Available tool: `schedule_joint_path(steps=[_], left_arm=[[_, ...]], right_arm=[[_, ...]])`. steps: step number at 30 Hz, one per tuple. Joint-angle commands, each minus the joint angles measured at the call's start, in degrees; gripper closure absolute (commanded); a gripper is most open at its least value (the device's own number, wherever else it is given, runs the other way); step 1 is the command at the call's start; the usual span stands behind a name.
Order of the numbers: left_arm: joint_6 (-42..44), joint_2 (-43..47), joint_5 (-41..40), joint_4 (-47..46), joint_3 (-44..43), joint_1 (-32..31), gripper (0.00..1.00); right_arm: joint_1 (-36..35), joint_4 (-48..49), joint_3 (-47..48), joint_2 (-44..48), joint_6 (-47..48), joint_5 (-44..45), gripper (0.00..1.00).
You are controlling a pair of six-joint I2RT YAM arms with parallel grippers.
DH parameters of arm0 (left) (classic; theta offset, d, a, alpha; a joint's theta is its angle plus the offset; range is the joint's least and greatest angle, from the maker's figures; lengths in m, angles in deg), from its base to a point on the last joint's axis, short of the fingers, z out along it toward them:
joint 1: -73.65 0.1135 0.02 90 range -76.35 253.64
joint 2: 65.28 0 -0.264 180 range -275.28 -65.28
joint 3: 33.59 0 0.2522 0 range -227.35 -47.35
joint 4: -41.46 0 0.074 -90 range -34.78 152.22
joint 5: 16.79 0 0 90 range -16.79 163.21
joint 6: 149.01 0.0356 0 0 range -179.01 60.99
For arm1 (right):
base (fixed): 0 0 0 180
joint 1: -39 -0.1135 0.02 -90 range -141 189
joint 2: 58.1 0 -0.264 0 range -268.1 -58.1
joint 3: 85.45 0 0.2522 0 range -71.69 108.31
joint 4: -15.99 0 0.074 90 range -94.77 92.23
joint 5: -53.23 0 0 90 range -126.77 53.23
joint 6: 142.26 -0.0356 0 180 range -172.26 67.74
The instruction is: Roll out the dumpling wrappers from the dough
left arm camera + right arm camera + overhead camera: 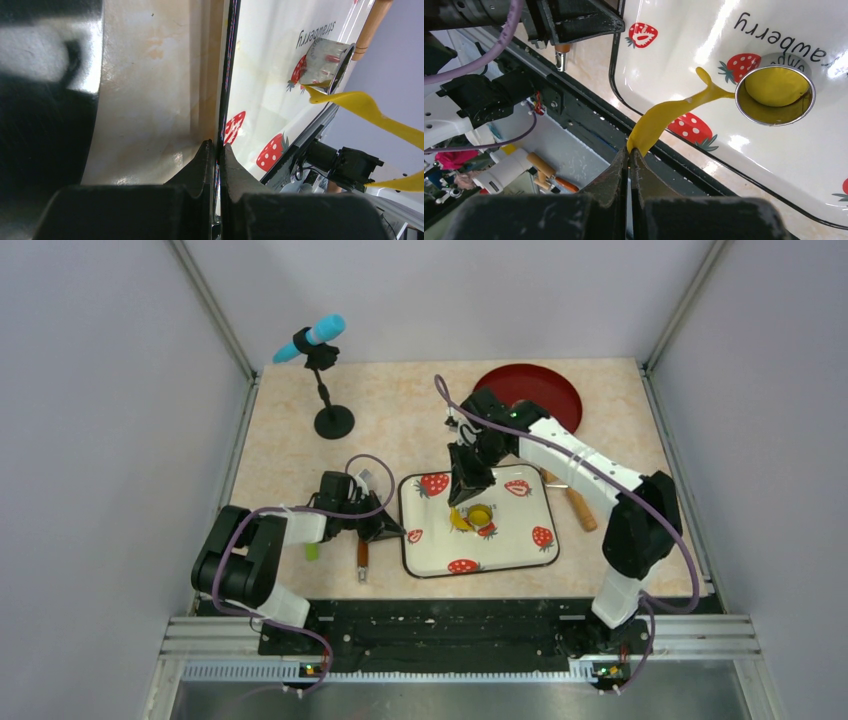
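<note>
A white strawberry-print tray (515, 515) lies mid-table. On it stands a small metal ring (775, 95) with a round yellow dumpling wrapper (776, 85) inside. A thin strip of yellow dough (659, 120) stretches from the ring's outer edge up to my right gripper (629, 150), which is shut on the strip's end well above the tray (462, 502). My left gripper (218, 147) is shut on the tray's black left rim (400, 533). In the left wrist view the ring (330, 62) and the dough strip (360, 105) show from the side.
A wooden roller (570, 498) lies right of the tray, under the right arm. A dark red plate (530, 395) sits at the back right. A microphone on a stand (325, 380) rises at the back left. An orange-handled tool (362, 558) lies left of the tray.
</note>
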Motion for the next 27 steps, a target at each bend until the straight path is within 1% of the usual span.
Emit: schedule_joint_path(steps=[1, 7, 15, 22, 27], left_arm=[[1.0, -1.7, -3.9, 1.0, -0.6, -0.2, 1.00], [1.0, -1.5, -3.9, 1.1, -0.6, -0.2, 1.00], [1.2, -1.6, -3.9, 1.2, -0.7, -0.2, 1.00], [1.2, -1.6, -3.8, 1.1, -0.7, -0.2, 1.00], [1.1, -1.7, -3.8, 1.1, -0.6, -0.2, 1.00]], right_arm=[[-0.7, 1.2, -0.2, 5.3, -0.5, 0.0, 1.00], [-0.5, -0.8, -0.3, 8.1, -0.3, 1.3, 1.00], [2.4, -2.4, 0.9, 11.5, -0.1, 0.5, 1.00], [9.4, -3.2, 4.4, 13.6, 0.9, -3.0, 1.00], [15.4, -5.3, 6.9, 12.3, 4.0, -4.8, 1.00]])
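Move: Standing on the tray around the cut wrapper, the cup lies some 7 cm to the right of the right hand, about 4 cm farther out and roughly 12 cm below; the yellow dough strip already held there reaches down towards its rim. The roller lies some 26 cm right and 11 cm ahead, the red plate about 19 cm right and 33 cm ahead. From the left hand at the tray's rim, the cup is about 16 cm right and 3 cm ahead. Lifting the pinched dough strip clear of the cup, the right hand first rises about 4 cm with a slight drift right, then swings right and forward while still climbing, about 8 cm up and 6 cm right in all. The wrist turns gently clockwise, some 10 degrees, and the fingers stay shut; the left hand stays still, keeping its pinch on the tray's left rim. ##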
